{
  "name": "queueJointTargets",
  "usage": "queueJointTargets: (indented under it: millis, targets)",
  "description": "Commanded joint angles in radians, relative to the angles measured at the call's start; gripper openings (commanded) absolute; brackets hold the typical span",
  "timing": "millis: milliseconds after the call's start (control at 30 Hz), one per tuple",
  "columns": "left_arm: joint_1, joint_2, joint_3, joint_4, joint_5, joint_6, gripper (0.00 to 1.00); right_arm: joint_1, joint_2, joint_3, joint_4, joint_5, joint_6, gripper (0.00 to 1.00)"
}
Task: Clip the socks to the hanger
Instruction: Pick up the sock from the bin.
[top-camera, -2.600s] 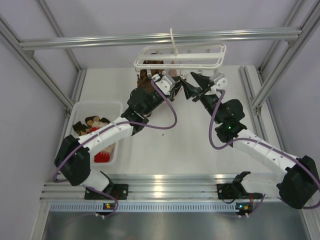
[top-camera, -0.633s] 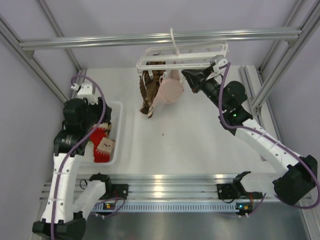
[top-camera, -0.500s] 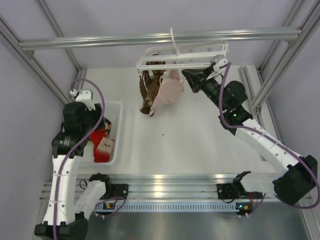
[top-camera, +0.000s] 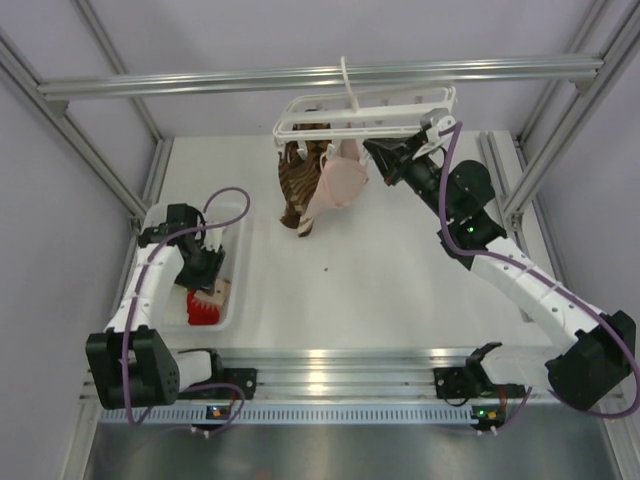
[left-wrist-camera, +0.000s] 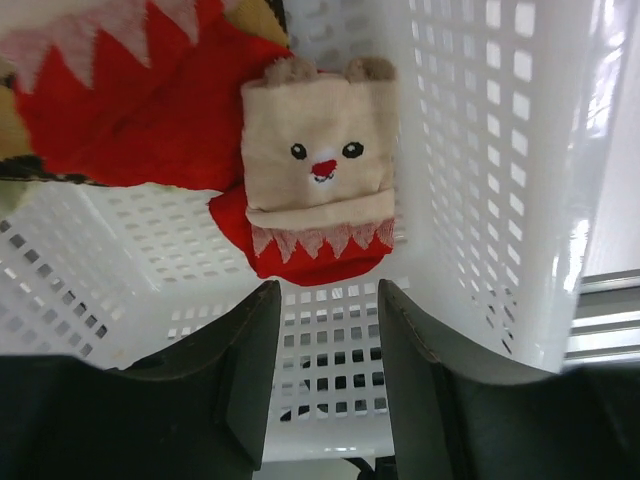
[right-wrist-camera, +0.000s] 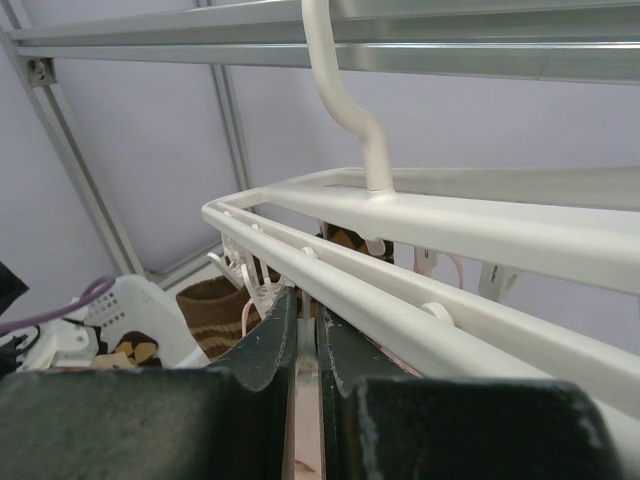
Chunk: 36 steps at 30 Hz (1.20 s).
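Observation:
The white hanger (top-camera: 365, 110) hangs by its hook from the top rail. A brown striped sock (top-camera: 296, 185) and a pale pink bra (top-camera: 337, 185) dangle from its clips. My right gripper (top-camera: 375, 152) sits under the frame beside the pink bra. In the right wrist view the right gripper (right-wrist-camera: 305, 330) is shut on a white clip (right-wrist-camera: 306, 345) below the hanger bars (right-wrist-camera: 450, 225). My left gripper (top-camera: 205, 268) is down in the basket; in its wrist view the left gripper (left-wrist-camera: 322, 340) is open over the mesh floor. A red sock with a beige bear face (left-wrist-camera: 318, 150) lies just ahead.
The white mesh basket (top-camera: 232, 215) stands at the table's left, with more red socks (left-wrist-camera: 130, 110) in it. The basket wall (left-wrist-camera: 500, 180) rises close on the right of the left gripper. The aluminium rail (top-camera: 320, 75) crosses above the hanger; frame posts flank the table.
The left arm left the hanger, swung over the basket and has dropped into it, its jaws widening. The pink bra now hangs. The right gripper stays put.

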Motion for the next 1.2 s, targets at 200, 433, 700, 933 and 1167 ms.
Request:
queueJointTargets:
  millis: [200,433,700,933,1167]
  targets:
    - [0.005,0.021,-0.199,0.218,0.023,0.118,0.49,-0.009,-0.011,0.040,-0.032,-0.008,-0.003,0.00]
    - [0.002,0.067,-0.245,0.384,0.003,0.114,0.47,-0.011,-0.016,0.039,-0.047,-0.007,-0.001,0.00]
    - [-0.004,0.073,-0.260,0.413,0.017,0.114,0.15,-0.012,-0.017,0.033,-0.047,-0.005,-0.001,0.00]
    - [-0.004,-0.086,-0.202,0.263,0.055,0.131,0.00,-0.015,-0.024,0.022,-0.042,-0.008,-0.001,0.00]
    - [-0.006,-0.186,-0.118,0.172,0.081,0.120,0.00,-0.015,-0.024,0.022,-0.044,-0.008,0.004,0.00]
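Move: The bear-faced sock waits in the bin about 4 cm ahead of the open left fingers, neither left nor right of them and roughly 8 cm down. A second bear-faced sock lies some 6 cm farther out and 7 cm to the left of it, at the same depth. The bin's right wall stands about 6 cm to the first sock's right. From the right hand the first sock is around 40 cm left, 10 cm back and 38 cm below. The left fingers close and pinch the bear-faced sock where its beige face folds over the red part, then lift it about 6 cm, tipping some 10 degrees to point more forward. To get there the hand sinks nearly 8 cm, easing back 2 cm at first and then sliding 3–4 cm forward low over the sock before shutting. ##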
